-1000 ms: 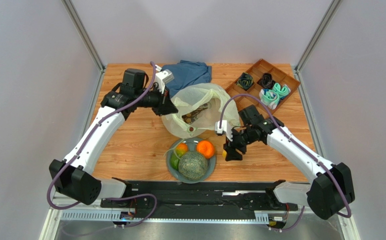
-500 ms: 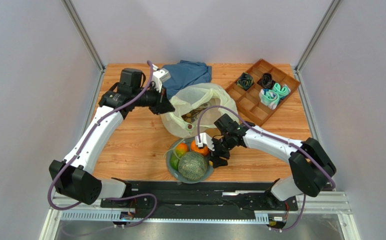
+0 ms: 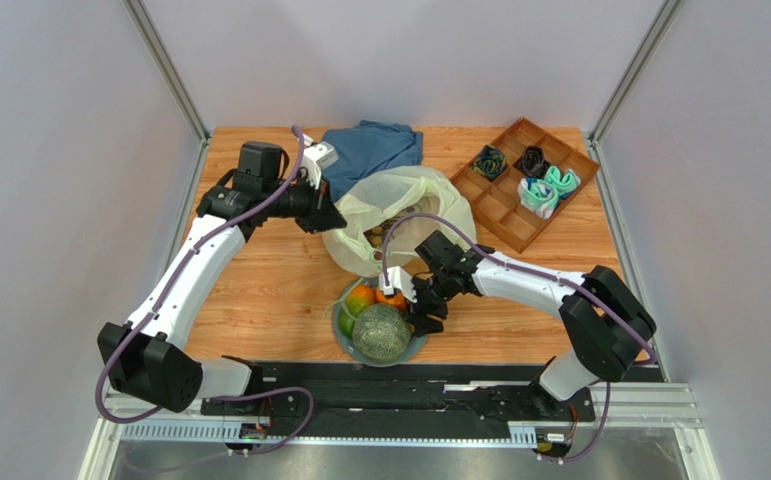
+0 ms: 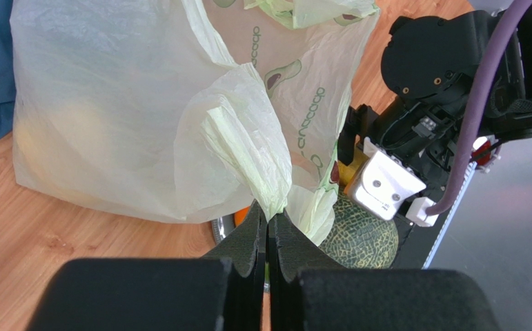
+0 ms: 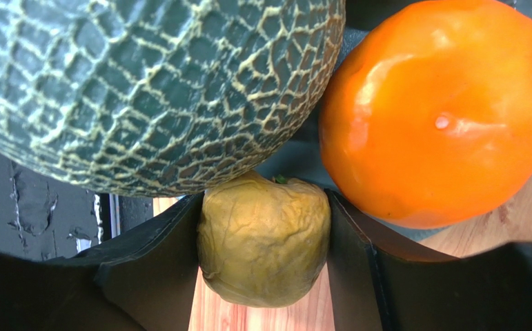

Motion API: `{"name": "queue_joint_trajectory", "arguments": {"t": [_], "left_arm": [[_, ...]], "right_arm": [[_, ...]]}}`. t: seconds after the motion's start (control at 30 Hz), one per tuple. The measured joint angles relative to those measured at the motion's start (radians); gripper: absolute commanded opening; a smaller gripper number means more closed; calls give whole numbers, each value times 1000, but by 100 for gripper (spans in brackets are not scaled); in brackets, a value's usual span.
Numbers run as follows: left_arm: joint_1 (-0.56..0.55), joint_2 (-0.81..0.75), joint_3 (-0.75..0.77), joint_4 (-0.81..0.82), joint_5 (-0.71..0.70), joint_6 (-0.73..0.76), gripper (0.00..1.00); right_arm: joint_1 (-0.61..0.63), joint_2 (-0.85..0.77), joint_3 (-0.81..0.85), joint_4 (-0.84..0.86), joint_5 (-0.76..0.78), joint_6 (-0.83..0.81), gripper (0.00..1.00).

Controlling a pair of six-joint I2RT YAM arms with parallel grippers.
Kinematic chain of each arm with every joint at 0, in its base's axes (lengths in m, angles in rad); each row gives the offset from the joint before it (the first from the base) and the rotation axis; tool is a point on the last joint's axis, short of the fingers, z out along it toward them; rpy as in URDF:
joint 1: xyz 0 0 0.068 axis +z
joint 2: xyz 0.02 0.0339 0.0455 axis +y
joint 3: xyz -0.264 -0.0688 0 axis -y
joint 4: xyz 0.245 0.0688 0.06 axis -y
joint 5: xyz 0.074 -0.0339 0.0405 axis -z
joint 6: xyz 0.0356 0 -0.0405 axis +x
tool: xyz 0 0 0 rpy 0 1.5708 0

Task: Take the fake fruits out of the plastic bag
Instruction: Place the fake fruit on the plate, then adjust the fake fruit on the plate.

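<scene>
The pale yellow-green plastic bag (image 3: 399,205) lies mid-table with its mouth open, small tan pieces (image 3: 374,238) showing inside. My left gripper (image 3: 334,215) is shut on a bunched handle of the bag (image 4: 130,117), its jaws (image 4: 270,221) pressed together on the plastic. On the grey plate (image 3: 414,350) sit the netted green melon (image 3: 381,333), an orange (image 3: 360,296) and a green-and-orange (image 5: 441,110) mango. My right gripper (image 3: 421,315) hangs at the plate's right edge, shut on a wrinkled yellow piece (image 5: 265,245) that touches the melon (image 5: 144,89).
A blue cloth (image 3: 374,148) lies behind the bag. A wooden compartment tray (image 3: 504,215) with rolled socks (image 3: 549,190) stands at the back right. Bare wood lies left of the plate and right of my right arm.
My right gripper has carried the yellow piece leftward, from above the table right of the plate to the plate's edge between melon and orange. The left arm has hardly moved.
</scene>
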Motion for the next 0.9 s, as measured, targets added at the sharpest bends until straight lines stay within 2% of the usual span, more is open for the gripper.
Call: {"name": "queue_joint_trajectory", "arguments": {"t": [0.03,0.33,0.67,0.8,0.87,0.9], "left_arm": [[0,0,0,0,1,0,0],[0,0,0,0,12,0,0],[0,-2,-19,0,19,2,0],[0,-2,-27,1,19,6,0],[0,-4,-27,0,19,10,0],[0,-5,-27,1,19,12,0]], "right_arm": [[4,7,5,3,2,9,99],[-2,15,43,-43,18,66,100],[-124,-162,245,-354,23,7,100],[-196,-186,317,-414,22,18,100],[-222,-167,353,-437,26,31,93],[-228,-150,369,-450,24,34,81]]}}
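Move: The right fingers already hold the yellow fruit at the plate's right rim; the plate's middle lies about 9 cm to this hand's left, level with it and 3 cm below. On the plate the melon sits some 9 cm left, 2 cm nearer the base, and the orange fruit roughly 6 cm ahead and 6 cm left. The bag stands about 19 cm ahead, 5 cm left. From the left hand the plate is about 12 cm back, 8 cm right and 25 cm below. Opening its fingers fully while staying almost in place, the right hand lets go of the yellow fruit beside the melon. It then lifts off by about 13 cm, drawing some 5 cm forward and 5 cm right, away from the plate, and turns about 15 degrees clockwise, fingers still wide. The left hand keeps the bag's edge pinched, almost still. ##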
